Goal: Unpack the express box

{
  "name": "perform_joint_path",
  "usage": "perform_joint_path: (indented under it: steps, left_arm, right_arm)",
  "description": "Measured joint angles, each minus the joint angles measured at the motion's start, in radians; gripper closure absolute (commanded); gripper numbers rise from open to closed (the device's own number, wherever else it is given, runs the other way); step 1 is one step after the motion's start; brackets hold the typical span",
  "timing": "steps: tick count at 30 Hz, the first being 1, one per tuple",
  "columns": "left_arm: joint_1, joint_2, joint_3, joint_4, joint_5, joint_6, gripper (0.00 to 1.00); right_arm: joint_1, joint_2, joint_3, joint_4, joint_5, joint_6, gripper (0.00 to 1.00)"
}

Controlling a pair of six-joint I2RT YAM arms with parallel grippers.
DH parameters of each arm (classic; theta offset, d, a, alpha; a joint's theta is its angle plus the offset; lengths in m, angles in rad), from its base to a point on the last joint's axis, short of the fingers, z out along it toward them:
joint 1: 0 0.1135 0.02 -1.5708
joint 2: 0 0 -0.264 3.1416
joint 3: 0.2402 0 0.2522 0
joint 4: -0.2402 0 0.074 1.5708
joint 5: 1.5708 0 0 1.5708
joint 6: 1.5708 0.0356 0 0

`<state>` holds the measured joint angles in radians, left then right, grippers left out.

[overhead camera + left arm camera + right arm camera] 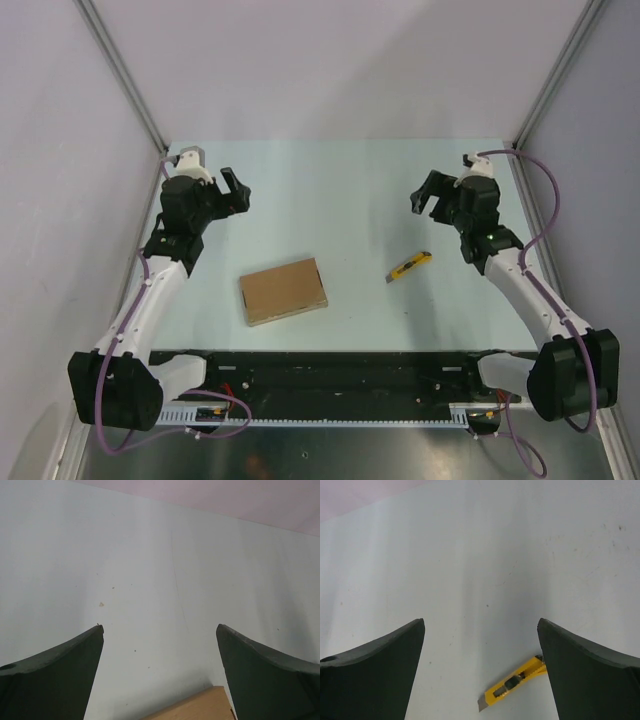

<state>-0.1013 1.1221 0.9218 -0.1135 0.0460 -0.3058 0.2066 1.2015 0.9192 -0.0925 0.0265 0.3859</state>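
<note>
The express box [284, 290] is a flat brown cardboard box, lid down, lying near the front middle of the pale table. One corner of the box [200, 707] shows at the bottom of the left wrist view. My left gripper [238, 189] hovers above the table at the back left, open and empty, its gap [160, 630] over bare table. My right gripper [424, 194] hovers at the back right, also open and empty, its gap [481, 625] over bare table.
A yellow-black utility knife [409, 266] lies right of the box, its blade tip pointing toward the front; the knife [512, 685] also shows low in the right wrist view. Pale walls and metal corner posts [128, 80] enclose the table.
</note>
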Motion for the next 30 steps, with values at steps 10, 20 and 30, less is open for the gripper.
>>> perform_joint_path:
  steps: [10, 20, 30]
  left_arm:
    - [0.032, 0.000, -0.045, 0.006, 0.002, -0.074, 0.00]
    - [0.095, 0.161, -0.047, 0.002, 0.056, -0.177, 0.02]
    - [0.095, 0.288, -0.047, -0.029, 0.126, -0.203, 0.06]
  right_arm:
    - [0.219, -0.027, -0.053, 0.019, -0.096, -0.034, 0.20]
    - [0.634, 0.151, -0.061, -0.052, -0.100, -0.116, 0.65]
    - [0.838, 0.348, -0.065, -0.084, -0.139, -0.191, 0.65]
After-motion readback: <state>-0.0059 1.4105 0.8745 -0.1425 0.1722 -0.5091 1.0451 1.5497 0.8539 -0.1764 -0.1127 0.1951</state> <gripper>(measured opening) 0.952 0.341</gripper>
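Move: The cardboard box lies about 37 cm to the right gripper's left and 15 cm back towards the bases, some 20 cm lower. The yellow knife lies roughly 28 cm to the right of the box and 6 cm farther out, so about 9 cm left of the right gripper and 8 cm back. From the left gripper the box is about 13 cm to the right, 14 cm back and 23 cm down. Swing the right gripper left, back and down, over 30 cm in all, to just off the box's near right corner, turning it about 60 degrees counter-clockwise, tipping its fingers down and narrowing them from wide open to about a third. Meanwhile lower the left gripper about 13 cm, tilting its still wide fingers down, closer to the box but beyond its far side. ##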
